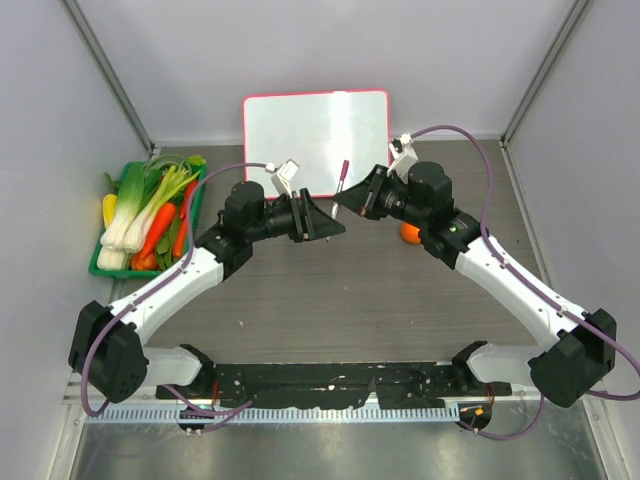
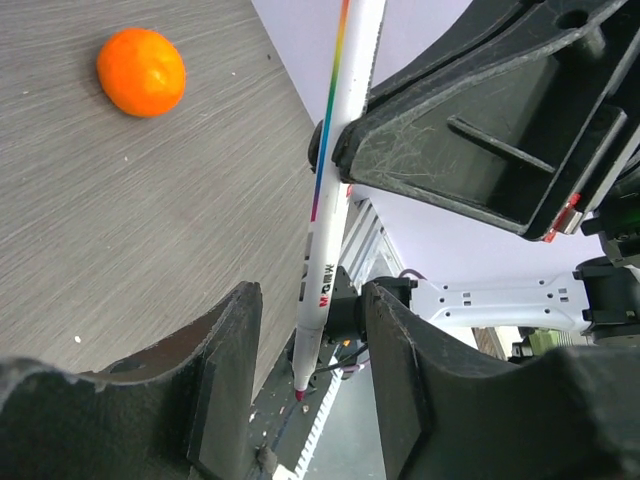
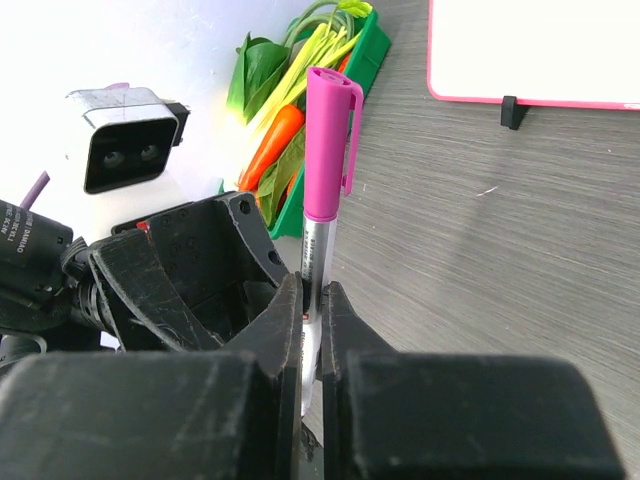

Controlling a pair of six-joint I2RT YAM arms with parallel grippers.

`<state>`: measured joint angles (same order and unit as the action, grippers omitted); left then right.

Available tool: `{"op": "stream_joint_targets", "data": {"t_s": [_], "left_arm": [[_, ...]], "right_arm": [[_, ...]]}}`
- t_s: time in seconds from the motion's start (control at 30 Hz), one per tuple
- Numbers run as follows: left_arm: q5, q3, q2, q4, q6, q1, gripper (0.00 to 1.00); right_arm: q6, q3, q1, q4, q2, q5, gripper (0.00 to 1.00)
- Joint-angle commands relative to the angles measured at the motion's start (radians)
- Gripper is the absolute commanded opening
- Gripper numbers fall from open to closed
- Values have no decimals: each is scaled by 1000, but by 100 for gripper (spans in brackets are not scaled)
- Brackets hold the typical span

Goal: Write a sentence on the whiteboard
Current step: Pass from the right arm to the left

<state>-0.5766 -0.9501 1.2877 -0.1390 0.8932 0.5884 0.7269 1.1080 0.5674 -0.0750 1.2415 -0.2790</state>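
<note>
The whiteboard point(image 1: 315, 140), white with a pink-red frame, sits at the back of the table; its lower edge and a black foot show in the right wrist view point(image 3: 530, 50). My right gripper point(image 1: 347, 200) point(image 3: 312, 290) is shut on a silver marker pen point(image 1: 342, 178) point(image 3: 322, 230), which it holds upright above the table, magenta cap end up. My left gripper point(image 1: 333, 222) point(image 2: 310, 295) faces it. Its jaws stand apart on either side of the pen's lower end point(image 2: 325, 230), with a gap on each side. The bare red tip points down.
A mandarin orange point(image 1: 410, 233) point(image 2: 141, 71) lies on the table under the right arm. A green basket point(image 1: 100, 265) point(image 3: 375, 40) of leeks, carrots and greens stands at the left edge. Grey walls close in both sides.
</note>
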Motion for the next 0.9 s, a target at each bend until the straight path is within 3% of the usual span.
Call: {"op": "stream_joint_targets", "data": {"t_s": [0.0,0.3,0.37,0.5,0.6,0.63,0.67,0.7,0.73,0.77,0.8,0.87], "left_arm": [[-2,4,-17,-74,10,8,49],[9,31,-41,-54,3,8,46],[11,34,-42,-53,1,8,38],[14,34,-45,-53,0,7,2],[18,33,-54,-37,-11,7,0],[21,28,-60,-22,-20,8,0],[29,24,-70,-2,-33,8,0],[34,14,-74,19,-48,7,0],[38,2,-83,48,-75,7,0],[43,-12,-90,79,-95,8,0],[50,-22,-97,110,-118,8,0],[60,-48,-111,168,-161,7,0]], "right_arm": [[25,41,0,61,-25,20,1],[49,36,-3,69,-31,46,1],[54,38,-4,69,-28,43,1],[62,38,-3,69,-19,26,1],[55,38,-4,99,-16,-2,1],[49,39,-4,100,-16,-17,7],[36,41,-6,100,-19,-31,22],[23,42,-9,98,-22,-52,30],[10,46,-11,81,-33,-54,51],[3,43,-14,81,-39,-55,60],[-6,35,-17,81,-59,-58,77],[-7,21,-41,52,-86,-78,91]]}}
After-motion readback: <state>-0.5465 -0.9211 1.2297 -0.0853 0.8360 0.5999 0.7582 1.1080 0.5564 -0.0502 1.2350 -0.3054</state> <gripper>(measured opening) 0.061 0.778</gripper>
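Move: Hanging between the left hand's half-open fingers is the marker's capless lower end; the marker's middle lies about 4 cm ahead, 1 cm right and 4 cm above. An orange lies 8 cm ahead, 20 cm right and 23 cm below the left hand, and the whiteboard's middle some 24 cm ahead, 2 cm left and 13 cm below it. From the right hand, pinching the marker near its middle, the left fingertips are about 4 cm back, 2 cm left and 3 cm below. Staying almost in place, the left hand shuts its half-open fingers on the marker's capless end and pinches it, easing only about 1 cm back. The right hand keeps its pinch near the marker's middle until the left has closed, then opens wide and lets go, rising about 1 cm. ##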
